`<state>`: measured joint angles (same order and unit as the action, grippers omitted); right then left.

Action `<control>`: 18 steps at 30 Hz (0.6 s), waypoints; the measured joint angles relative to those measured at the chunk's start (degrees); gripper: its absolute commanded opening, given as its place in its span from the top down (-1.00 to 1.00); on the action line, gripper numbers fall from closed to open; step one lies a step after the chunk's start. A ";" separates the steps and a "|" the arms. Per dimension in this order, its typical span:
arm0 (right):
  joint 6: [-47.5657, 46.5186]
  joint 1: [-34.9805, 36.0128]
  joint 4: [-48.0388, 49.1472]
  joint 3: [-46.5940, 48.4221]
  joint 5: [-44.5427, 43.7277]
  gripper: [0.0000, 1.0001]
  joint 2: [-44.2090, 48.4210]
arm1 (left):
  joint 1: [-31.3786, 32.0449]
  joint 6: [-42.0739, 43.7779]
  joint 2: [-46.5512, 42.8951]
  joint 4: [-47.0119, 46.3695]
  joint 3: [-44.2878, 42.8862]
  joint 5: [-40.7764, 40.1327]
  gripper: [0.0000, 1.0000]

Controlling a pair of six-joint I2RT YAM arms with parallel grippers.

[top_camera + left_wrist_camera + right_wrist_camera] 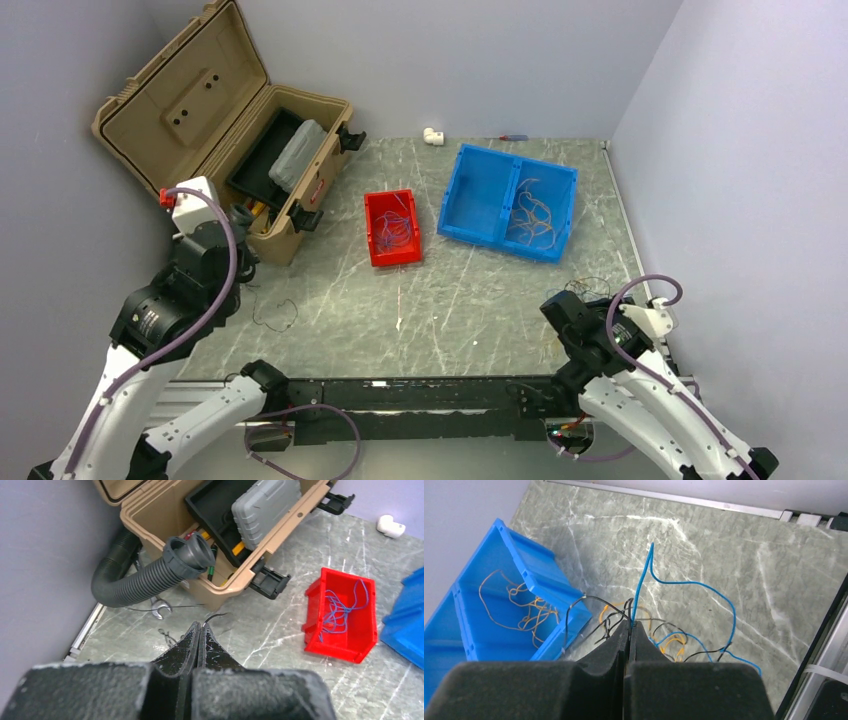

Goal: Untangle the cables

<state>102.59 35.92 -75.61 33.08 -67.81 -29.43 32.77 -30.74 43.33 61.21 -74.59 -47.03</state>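
My right gripper [630, 624] is shut on a blue cable [644, 575], which rises from between its fingertips and arcs off to the right. A tangle of orange, black and blue cables [669, 640] lies on the table just beyond the tips, near the table's right edge [590, 287]. My left gripper [200, 626] is shut, and a short black cable end [216, 615] curls out of its tip. A thin black cable loop [275, 315] lies on the table by the left arm. Blue cables [340, 611] lie in the red bin [320, 630]. Orange cables [524, 610] lie in the blue bin [489, 640].
An open tan toolbox [230, 150] stands at the back left, with a grey corrugated hose [145, 577] and a wrench [160, 609] at its near corner. The red bin [378, 250] and blue bin [470, 195] sit mid-table. A white pipe elbow [433, 135] lies by the back wall.
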 measured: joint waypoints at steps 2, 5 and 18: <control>0.94 0.00 -1.31 0.59 -0.35 1.00 -0.50 | -0.55 -0.17 -0.11 0.17 -0.02 -1.33 1.00; 0.46 0.00 -1.79 1.18 -0.79 1.00 -1.31 | -1.14 0.96 -0.02 -0.98 0.72 -0.72 1.00; -48.81 -0.02 35.10 -1.07 17.64 -0.59 4.81 | -1.42 9.09 4.87 -12.46 2.73 29.46 1.00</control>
<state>53.78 35.90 -40.51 32.01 -50.17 -24.62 31.35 -21.65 48.21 48.75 -71.85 -17.56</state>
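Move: Pinched in my right hand is the remaining tangle; the bare patch of table it goes to lies about 12 cm left and 6 cm ahead, some 14 cm below. The blue bin's middle is about 26 cm ahead and 16 cm left of that hand. My left hand holds the freed black cable: the red bin is roughly 15 cm ahead, 23 cm right and 31 cm below, the tan case about 27 cm ahead and 5 cm left. My right hand swings the tangle about 8 cm left and 5 cm forward, rising slightly and turning some 30 degrees counter-clockwise, and near the end opens to let go of it. Meanwhile my left hand, after a slight drift left, swings back right about 10 cm and a little forward towards the red bin, turning clockwise, fingers shut on the black cable. ##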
